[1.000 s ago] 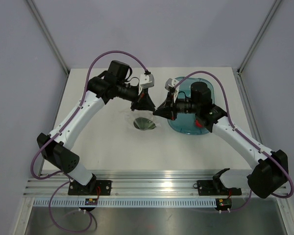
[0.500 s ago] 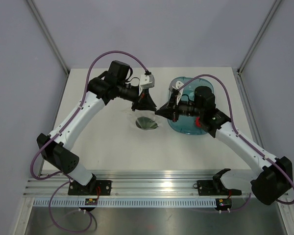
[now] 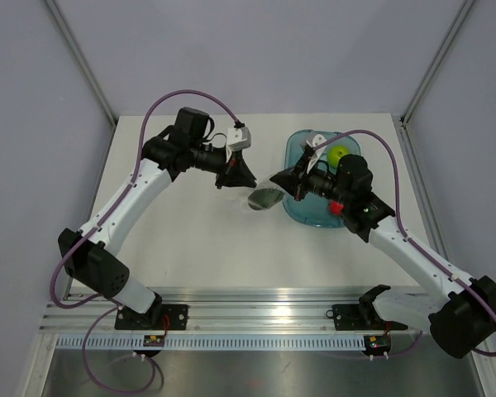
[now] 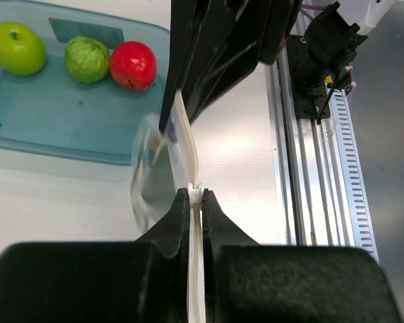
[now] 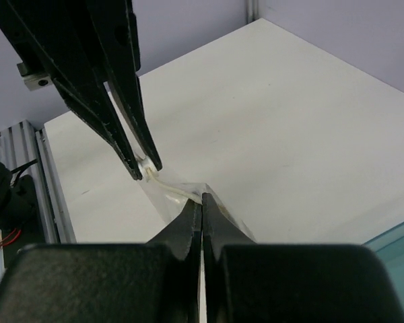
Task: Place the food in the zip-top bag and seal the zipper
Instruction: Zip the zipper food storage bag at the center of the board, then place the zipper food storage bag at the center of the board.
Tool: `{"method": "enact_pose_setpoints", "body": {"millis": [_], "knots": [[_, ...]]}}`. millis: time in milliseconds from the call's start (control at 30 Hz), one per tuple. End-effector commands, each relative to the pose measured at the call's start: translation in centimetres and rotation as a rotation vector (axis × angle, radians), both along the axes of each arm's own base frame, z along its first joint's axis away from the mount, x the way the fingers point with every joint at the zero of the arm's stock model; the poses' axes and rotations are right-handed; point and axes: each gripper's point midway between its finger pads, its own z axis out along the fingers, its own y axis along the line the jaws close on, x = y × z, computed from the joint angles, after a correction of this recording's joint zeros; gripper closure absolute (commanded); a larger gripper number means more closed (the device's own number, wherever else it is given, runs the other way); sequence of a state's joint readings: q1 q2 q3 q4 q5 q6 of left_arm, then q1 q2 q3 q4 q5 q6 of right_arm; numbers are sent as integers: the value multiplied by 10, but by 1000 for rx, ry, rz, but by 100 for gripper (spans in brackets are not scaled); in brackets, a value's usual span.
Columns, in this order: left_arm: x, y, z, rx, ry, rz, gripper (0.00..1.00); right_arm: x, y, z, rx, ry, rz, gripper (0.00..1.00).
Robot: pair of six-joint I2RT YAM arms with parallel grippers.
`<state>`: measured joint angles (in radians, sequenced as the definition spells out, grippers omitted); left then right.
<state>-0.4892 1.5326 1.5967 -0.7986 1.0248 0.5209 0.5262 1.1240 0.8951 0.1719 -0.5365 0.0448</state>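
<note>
The clear zip-top bag (image 3: 264, 198) (image 4: 151, 178) (image 5: 167, 202) hangs just off the table between my two grippers, close to the tray's left edge. My left gripper (image 3: 234, 176) (image 4: 196, 195) is shut on the whitish zipper (image 4: 186, 138) (image 5: 172, 189) at one end of the mouth. A short way along the same edge, my right gripper (image 3: 274, 179) (image 5: 202, 197) is shut on the bag's top. The food (image 4: 87, 58), a green bumpy item, lies in the teal tray (image 3: 312, 220) (image 4: 54, 114). I cannot tell whether anything is inside the bag.
A lime-green apple (image 3: 339, 154) (image 4: 15, 47) and a red round item (image 4: 132, 65) flank the food in the tray. The right arm reaches over the tray. An aluminium rail (image 3: 256, 318) (image 4: 310, 134) runs along the near table edge.
The right gripper has moved to the right, toward the tray, and the bag hangs about as high as before. The right gripper has closed fully on the bag's top edge.
</note>
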Motion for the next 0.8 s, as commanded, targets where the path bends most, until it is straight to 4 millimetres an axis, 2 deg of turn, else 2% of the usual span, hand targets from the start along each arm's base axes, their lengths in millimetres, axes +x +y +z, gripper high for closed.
{"method": "enact_pose_setpoints", "body": {"millis": [0,133,233,533,733,767], "knots": [[-3,23,-11,23,75,75,100,29,-28,59,138,-144,-208,100],[5,40,-11,2,81,146,100,45,-40,55,126,-123,-299,100],[12,53,-13,8,78,207,100,52,-41,51,117,-109,-318,100],[27,87,-33,16,129,336,100,66,-34,52,135,-105,-323,100],[40,105,-32,-2,124,410,100,72,-24,48,143,-88,-289,100],[43,108,-30,-8,124,425,100,74,-21,52,155,-80,-280,100]]}}
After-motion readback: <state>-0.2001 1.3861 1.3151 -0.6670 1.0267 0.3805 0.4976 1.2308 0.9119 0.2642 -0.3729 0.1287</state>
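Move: The left fingers already pinch the white slider; the bag's free zipper end lies some 8 cm to their left, slightly lower. The avocado in the bag is about 3 cm right, 2 cm back and 8 cm below them. The blue bin's middle is some 21 cm right, 8 cm ahead and 14 cm down. For the right hand, already gripping the zipper's other end, the slider is about 5 cm left and 1 cm back. Left hand draws the slider about 9 cm left along the zipper; right keeps its pinch, moving forward 5 cm. ##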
